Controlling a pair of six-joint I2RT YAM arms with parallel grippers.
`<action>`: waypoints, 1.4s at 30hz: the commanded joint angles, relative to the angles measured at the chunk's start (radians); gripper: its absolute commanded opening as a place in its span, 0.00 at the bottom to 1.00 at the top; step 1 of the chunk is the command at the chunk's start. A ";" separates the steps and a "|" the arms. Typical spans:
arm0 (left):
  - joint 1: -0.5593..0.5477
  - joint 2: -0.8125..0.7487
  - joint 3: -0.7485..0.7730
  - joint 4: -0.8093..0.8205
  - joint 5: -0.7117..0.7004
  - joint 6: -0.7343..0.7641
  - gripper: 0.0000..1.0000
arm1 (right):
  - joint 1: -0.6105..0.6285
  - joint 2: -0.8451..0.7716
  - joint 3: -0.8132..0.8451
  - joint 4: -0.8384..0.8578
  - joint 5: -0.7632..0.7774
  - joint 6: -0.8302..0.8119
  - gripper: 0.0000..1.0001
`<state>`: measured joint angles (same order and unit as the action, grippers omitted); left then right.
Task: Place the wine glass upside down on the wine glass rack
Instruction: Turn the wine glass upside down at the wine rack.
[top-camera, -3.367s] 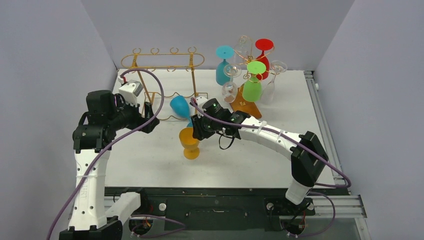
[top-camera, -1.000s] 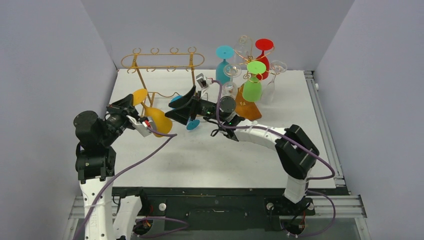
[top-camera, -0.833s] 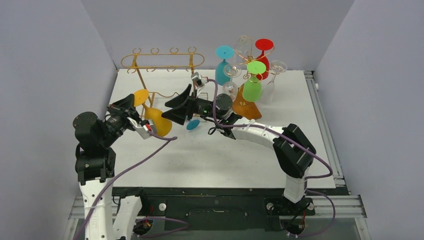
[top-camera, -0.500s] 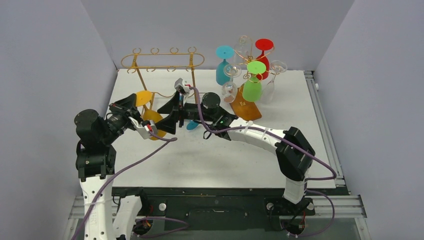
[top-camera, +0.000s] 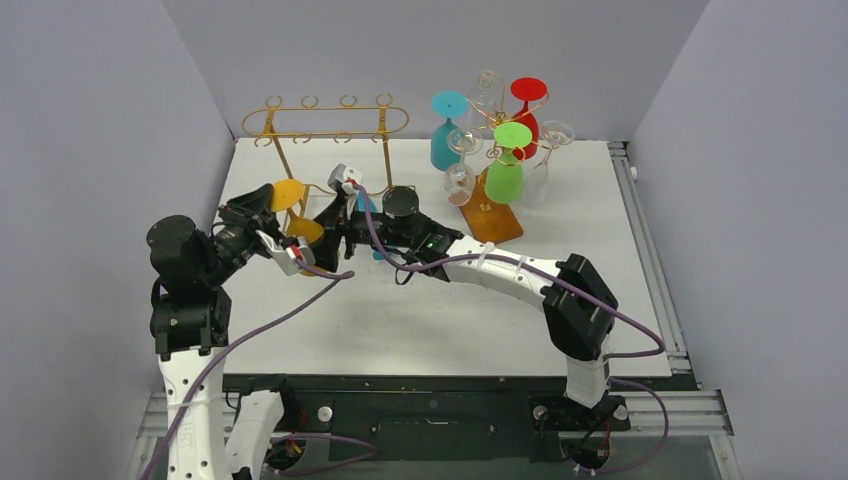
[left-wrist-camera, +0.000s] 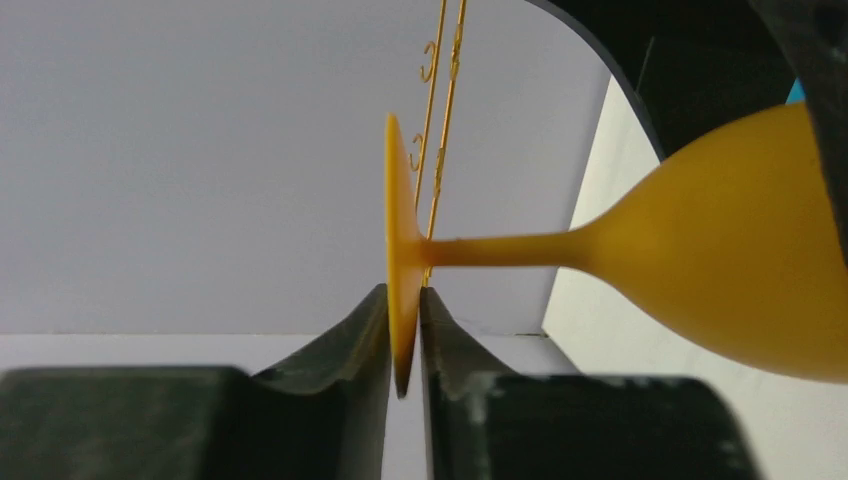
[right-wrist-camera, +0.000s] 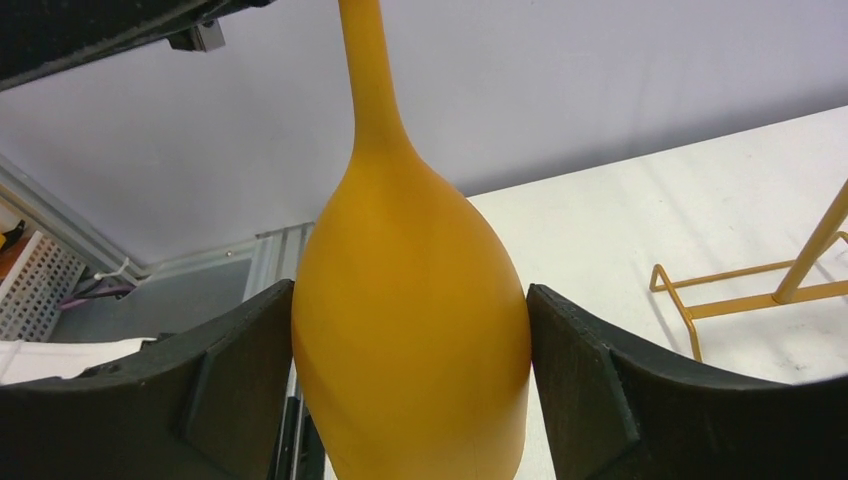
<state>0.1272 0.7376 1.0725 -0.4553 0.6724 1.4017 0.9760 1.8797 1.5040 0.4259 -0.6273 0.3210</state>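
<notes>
The orange wine glass (top-camera: 303, 231) hangs upside down above the table, in front of the gold wire rack (top-camera: 325, 120). My left gripper (left-wrist-camera: 403, 300) is shut on the rim of the glass's round foot (left-wrist-camera: 398, 230), with the stem (left-wrist-camera: 500, 250) running off to the right. My right gripper (right-wrist-camera: 410, 300) reaches in from the right, and both its pads (right-wrist-camera: 560, 350) press against the sides of the orange bowl (right-wrist-camera: 410, 330). In the top view the right gripper (top-camera: 325, 225) hides part of the bowl.
A blue glass (top-camera: 378, 250) lies on the table under the right arm. At the back right stands a second rack on a brown base (top-camera: 495, 215), with several coloured and clear glasses hung on it. The gold rack's foot (right-wrist-camera: 740, 285) is close to the right.
My right gripper has swung left from beside the blue glass to the orange bowl, and its jaws have widened around it. The left gripper closed on the foot and moved up.
</notes>
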 joint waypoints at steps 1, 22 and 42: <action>0.003 0.006 0.025 0.140 0.011 -0.132 0.35 | -0.002 0.022 0.040 0.034 0.079 -0.038 0.69; 0.127 0.552 0.508 0.268 -0.402 -0.917 0.96 | -0.044 0.208 0.284 0.035 0.403 -0.019 0.61; 0.164 0.848 0.579 0.433 -0.374 -1.069 1.00 | -0.043 0.347 0.427 0.069 0.477 0.058 0.60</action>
<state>0.2848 1.5700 1.6508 -0.1452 0.2768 0.3592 0.9253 2.2158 1.8629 0.4191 -0.1680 0.3508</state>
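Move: The place for the orange wine glass, the second hook from the left on the rack's near side, lies roughly 18 cm ahead of my right hand, 5 cm left and 9 cm above. The rack's left upright tops out about 21 cm ahead and 11 cm left of this hand, at much the same height as that hook. The blue wine glass lies some 18 cm ahead, 10 cm right and 20 cm below. From my left hand that hook is about 18 cm ahead, 1 cm right and 2 cm lower. My left fingers spring wide open and let go of the orange glass's foot. That hand swings forward about 21 cm and left 15, arching up some 7 cm and sinking back, rolling left side down and turning counter-clockwise, off to the left of the rack. My right hand keeps its grip on the bowl and carries the upside-down glass forward about 15 cm towards the hooks, slightly left and lower, turning some 30 degrees clockwise. ##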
